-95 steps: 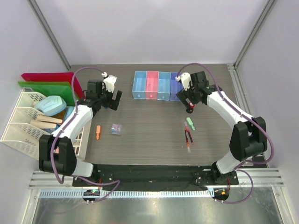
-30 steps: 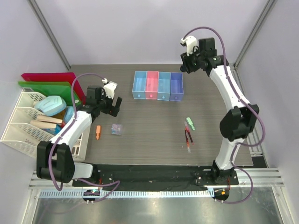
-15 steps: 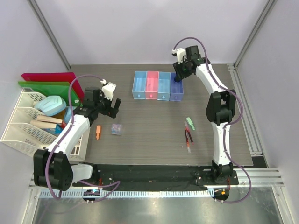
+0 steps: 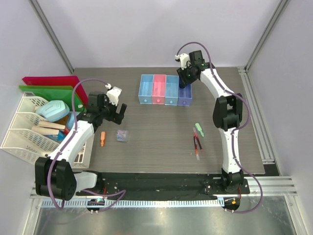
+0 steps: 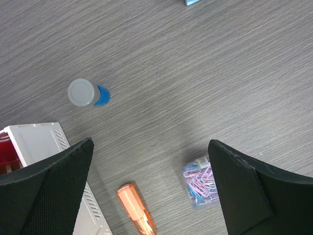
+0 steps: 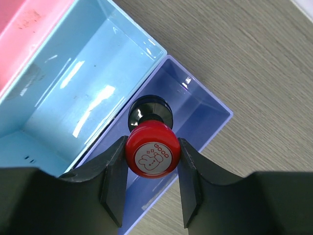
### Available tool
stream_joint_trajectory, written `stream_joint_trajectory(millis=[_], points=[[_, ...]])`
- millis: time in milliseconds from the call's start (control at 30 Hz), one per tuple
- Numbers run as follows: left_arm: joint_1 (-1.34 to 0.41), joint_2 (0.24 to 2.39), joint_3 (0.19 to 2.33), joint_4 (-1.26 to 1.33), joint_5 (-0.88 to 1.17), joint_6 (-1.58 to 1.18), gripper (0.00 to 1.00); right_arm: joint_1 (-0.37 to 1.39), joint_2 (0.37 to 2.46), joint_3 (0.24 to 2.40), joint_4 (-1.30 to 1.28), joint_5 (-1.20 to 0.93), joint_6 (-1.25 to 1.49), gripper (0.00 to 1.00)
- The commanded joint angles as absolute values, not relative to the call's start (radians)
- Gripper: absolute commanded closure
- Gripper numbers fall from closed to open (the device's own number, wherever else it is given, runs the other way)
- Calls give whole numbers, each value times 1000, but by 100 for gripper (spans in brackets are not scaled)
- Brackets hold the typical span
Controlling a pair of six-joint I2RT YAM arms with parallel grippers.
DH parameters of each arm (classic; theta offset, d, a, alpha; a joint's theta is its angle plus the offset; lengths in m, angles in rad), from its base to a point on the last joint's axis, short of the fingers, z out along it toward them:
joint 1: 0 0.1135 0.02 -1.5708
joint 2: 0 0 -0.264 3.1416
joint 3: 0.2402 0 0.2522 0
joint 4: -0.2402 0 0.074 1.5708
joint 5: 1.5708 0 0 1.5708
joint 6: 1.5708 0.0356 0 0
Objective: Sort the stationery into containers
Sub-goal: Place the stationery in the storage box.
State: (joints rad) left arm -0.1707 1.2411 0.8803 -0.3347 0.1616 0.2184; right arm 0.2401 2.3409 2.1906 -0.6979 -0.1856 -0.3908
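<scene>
In the right wrist view my right gripper (image 6: 152,161) is shut on a red-capped little stamp (image 6: 152,152), held over the purple box (image 6: 200,115), the right end of the row of containers (image 4: 165,90). My left gripper (image 5: 150,144) is open and holds nothing. It hovers over an orange marker (image 5: 134,208), a clear packet of paper clips (image 5: 200,187) and a blue-capped bottle (image 5: 87,93). From above, a green eraser (image 4: 199,129) and thin red-and-black pens (image 4: 196,146) lie on the table's right side, with the marker (image 4: 102,139) and packet (image 4: 122,135) on the left.
White mesh trays (image 4: 22,128) with pale blue objects (image 4: 53,109) stand at the left edge. Red (image 4: 49,80) and green (image 4: 46,91) folders stand behind them. A tray corner (image 5: 36,142) lies close to my left finger. The light blue box (image 6: 83,93) adjoins the purple one.
My right arm has swung left and back from the table's right side and lowered the red-capped stamp over the purple box. My left gripper has barely shifted.
</scene>
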Motion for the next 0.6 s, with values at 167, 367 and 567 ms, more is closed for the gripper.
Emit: stream_joint_trajectory(millis=[167,367,567], points=[[-172,1170,877,-344,187,229,0,249,2368,2229,-640,-152,-388,83],[-172,1167,867,-315,167,229,0,249,2339,2218,-630,-155,-379,47],[-172,1196,862,-256,149,210,0,261,2298,2198,-629,-149,-385,22]])
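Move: The right gripper still holds the red-capped bottle over the purple compartment, whose middle lies about 3 cm back, 2 cm to the hand's right and 5 cm below. The light-blue compartment beside it is some 6 cm left and 3 cm back of the hand, the pink one roughly 14 cm left and 3 cm back, both at the same depth. From the idle left gripper, the purple compartment is about 16 cm ahead, 39 cm right and 10 cm below. Lower the right gripper about 3 cm, nearly straight down into the far half of the purple compartment, with the red-capped bottle still pinched by its cap. Then stop and open the fingers to roughly three-quarters wide to let go of the cap, barely rising and keeping the wrist at its slant. ##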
